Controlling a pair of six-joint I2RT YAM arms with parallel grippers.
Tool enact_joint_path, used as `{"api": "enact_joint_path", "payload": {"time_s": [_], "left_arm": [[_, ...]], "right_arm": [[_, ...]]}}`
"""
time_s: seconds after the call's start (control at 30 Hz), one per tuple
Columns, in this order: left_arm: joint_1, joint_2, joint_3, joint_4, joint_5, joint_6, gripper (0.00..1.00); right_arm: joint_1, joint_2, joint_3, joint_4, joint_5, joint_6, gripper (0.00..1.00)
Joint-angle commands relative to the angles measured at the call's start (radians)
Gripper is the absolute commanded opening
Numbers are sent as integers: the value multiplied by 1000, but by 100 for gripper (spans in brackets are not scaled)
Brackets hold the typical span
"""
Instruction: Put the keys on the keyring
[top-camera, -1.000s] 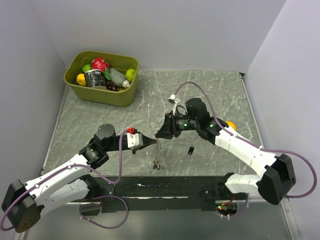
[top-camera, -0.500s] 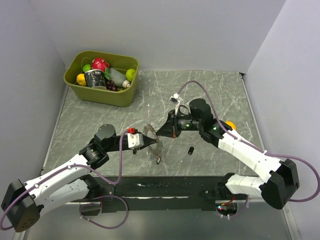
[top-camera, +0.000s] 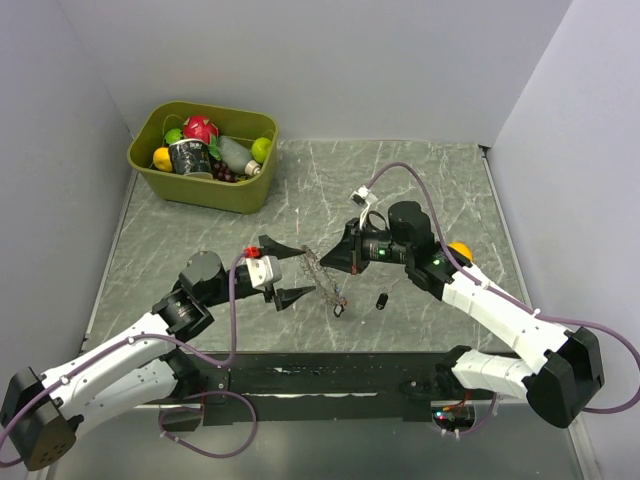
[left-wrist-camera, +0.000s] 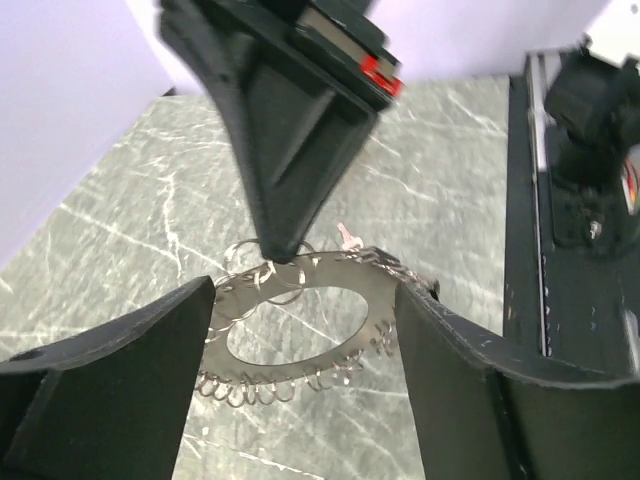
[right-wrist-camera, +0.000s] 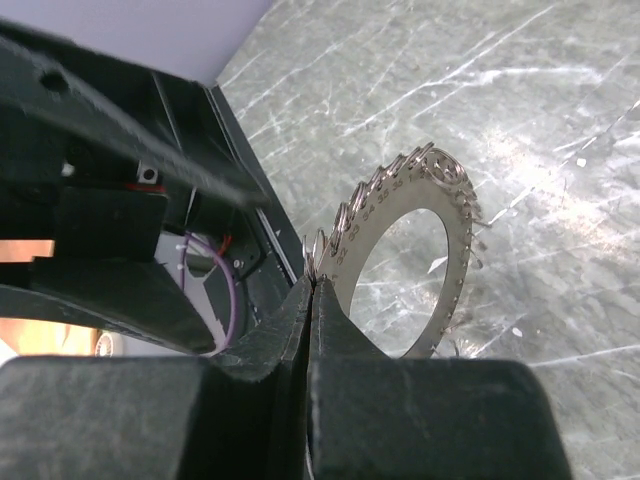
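The keyring is a flat metal ring edged with several small wire loops, held above the table. My right gripper is shut on its rim, jaws pressed together at the edge. My left gripper is open, one finger on each side of the ring without touching it. In the left wrist view the right gripper's tip pinches the ring's far edge. One black key lies on the table to the right of the ring. A small piece dangles from the ring's lower end; I cannot tell what it is.
An olive-green bin with fruit and a can stands at the back left. An orange object lies behind the right arm. A black rail runs along the near table edge.
The right gripper shut on the keyring. The left gripper, which held it, opened and let go. The ring moved slightly right and turned flatter.
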Motion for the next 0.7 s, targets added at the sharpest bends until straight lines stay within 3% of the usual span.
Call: {"api": "enact_joint_path", "payload": {"time_s": [0.0,0.13,0.33,0.57,0.67], "left_arm": [[-4,-10,24,54,-118,-137,82],[-1,22,60,48,-157,-246,91],[24,114,191,-16,-90,-401,95],[96,177,257,65,111,-591,100],[133,187,249,138,183,-642,96]], "right_arm": [[-10,-38,3,97,10,1,0],[-19,-52,-7,94,25,-6,0],[-68,-95,-51,143,36,24,0],[-111,-130,-85,178,21,35,0],[-123,-142,-99,194,10,32,0]]}}
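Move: The keyring hangs from the right fingertips. Its middle is about 4 cm to the left hand's right, 2 cm back and 5 cm below; the keys already on it hang some 6 cm right, 4 cm back and 9 cm below that hand. From the right hand the keyring's middle is 1 cm right, 3 cm back and 5 cm below, and the loose black key lies on the table about 15 cm right, level fore and aft, 22 cm below. The keyring stays pinched by its edge in the shut right fingers, which carry it about 3 cm to the right and 2 cm forward, turning slightly clockwise. Already off it, the left hand spreads its fingers fully, goes forward about 3 cm and then climbs some 5 cm away from the ring, drifting a little right late on, while rolling roughly 25 degrees about its finger line. ##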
